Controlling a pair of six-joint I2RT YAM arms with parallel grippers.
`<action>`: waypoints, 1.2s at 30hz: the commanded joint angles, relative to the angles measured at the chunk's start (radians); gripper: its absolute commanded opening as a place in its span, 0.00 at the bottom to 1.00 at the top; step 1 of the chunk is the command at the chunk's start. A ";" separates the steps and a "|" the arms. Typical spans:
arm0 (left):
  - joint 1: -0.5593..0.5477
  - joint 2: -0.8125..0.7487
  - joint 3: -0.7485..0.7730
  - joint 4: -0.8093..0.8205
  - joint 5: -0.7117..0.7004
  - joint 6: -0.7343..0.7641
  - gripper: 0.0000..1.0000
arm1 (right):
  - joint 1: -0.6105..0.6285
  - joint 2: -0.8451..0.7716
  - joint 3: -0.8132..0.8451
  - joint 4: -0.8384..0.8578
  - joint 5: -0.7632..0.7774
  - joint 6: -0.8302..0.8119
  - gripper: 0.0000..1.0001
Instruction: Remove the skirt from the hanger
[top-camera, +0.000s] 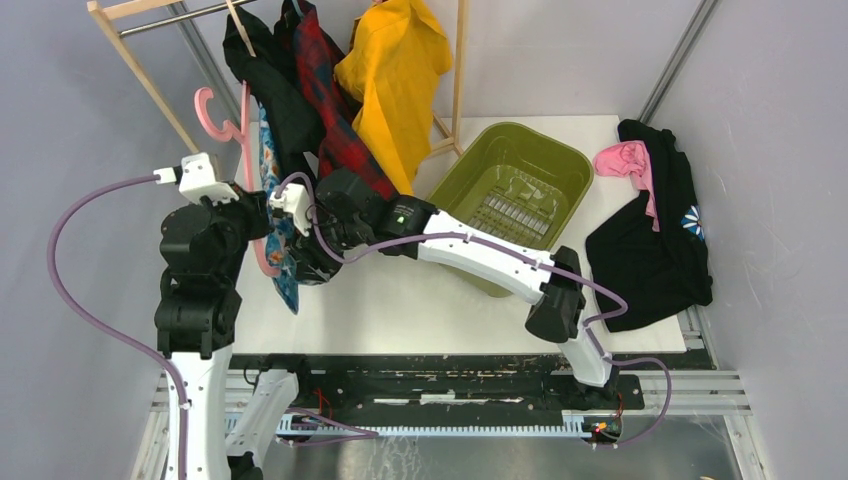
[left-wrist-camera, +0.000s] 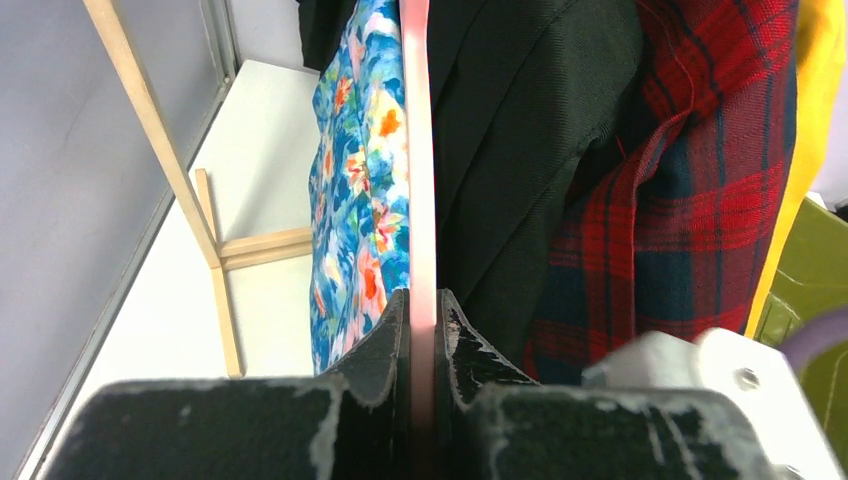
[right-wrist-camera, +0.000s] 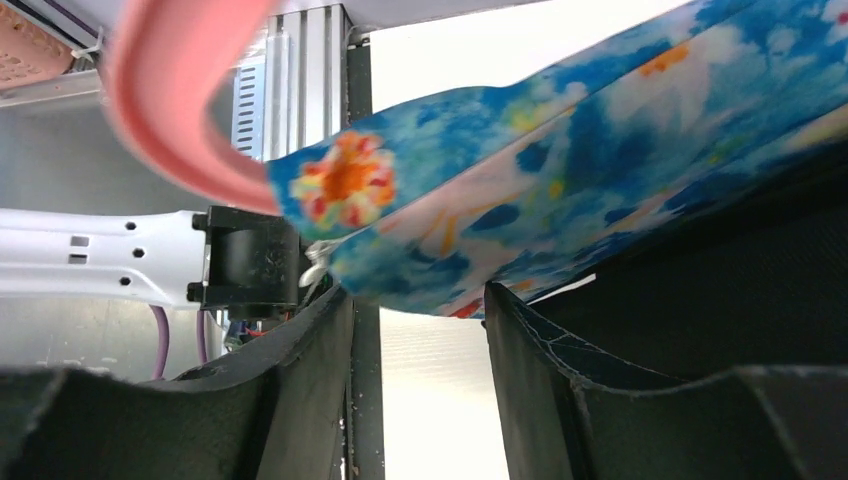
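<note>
The pink hanger (top-camera: 244, 150) is held off the rack at the left, with the blue floral skirt (top-camera: 271, 165) draped along it. My left gripper (top-camera: 258, 218) is shut on the hanger's bar; in the left wrist view the bar (left-wrist-camera: 420, 150) runs straight up from the closed left gripper (left-wrist-camera: 423, 305), with the skirt (left-wrist-camera: 360, 200) to its left. My right gripper (top-camera: 303, 258) is at the skirt's lower end. In the right wrist view it stands open (right-wrist-camera: 420, 300), the skirt's (right-wrist-camera: 560, 190) edge just beyond its fingertips and the hanger's (right-wrist-camera: 170, 90) curved end at upper left. Nothing lies between its fingers.
A wooden rack (top-camera: 460, 70) at the back carries a black garment (top-camera: 285, 95), a red plaid one (top-camera: 335, 110) and a yellow one (top-camera: 395, 70), all close behind the skirt. A green basket (top-camera: 565, 160) sits centre right. Black (top-camera: 650, 250) and pink (top-camera: 625, 160) clothes lie at far right.
</note>
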 joint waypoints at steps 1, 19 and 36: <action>-0.006 -0.028 0.053 0.066 0.054 -0.048 0.03 | 0.004 0.024 0.022 0.090 0.006 0.056 0.56; -0.005 -0.054 0.028 0.055 0.041 -0.034 0.03 | -0.005 0.035 0.048 0.043 0.300 0.081 0.01; -0.007 -0.043 -0.052 0.111 -0.042 0.037 0.03 | -0.011 -0.545 -0.350 0.268 1.089 -0.192 0.01</action>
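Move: The near lower edge of the blue flowered skirt hangs just off the right fingertips, about 3 cm to the left, 2 cm ahead and 3 cm below. The pink hanger's lower end is some 6 cm left and 2 cm back of that hand; the black garment hangs roughly 13 cm ahead and 2 cm left, the red plaid garment 14 cm ahead and 9 cm right. From the left hand, already gripping the hanger, the skirt edge lies about 6 cm back, 5 cm right and 8 cm lower. The right fingers close on the skirt's lower edge and pinch it after easing some 4 cm forward, down and slightly left. Keeping that pinch, the right hand sweeps right and up, also forward, by roughly 20 cm, away from the hanger, the wrist swinging clockwise about 40 degrees. The left hand keeps its grip on the hanger and stays nearly in place. ##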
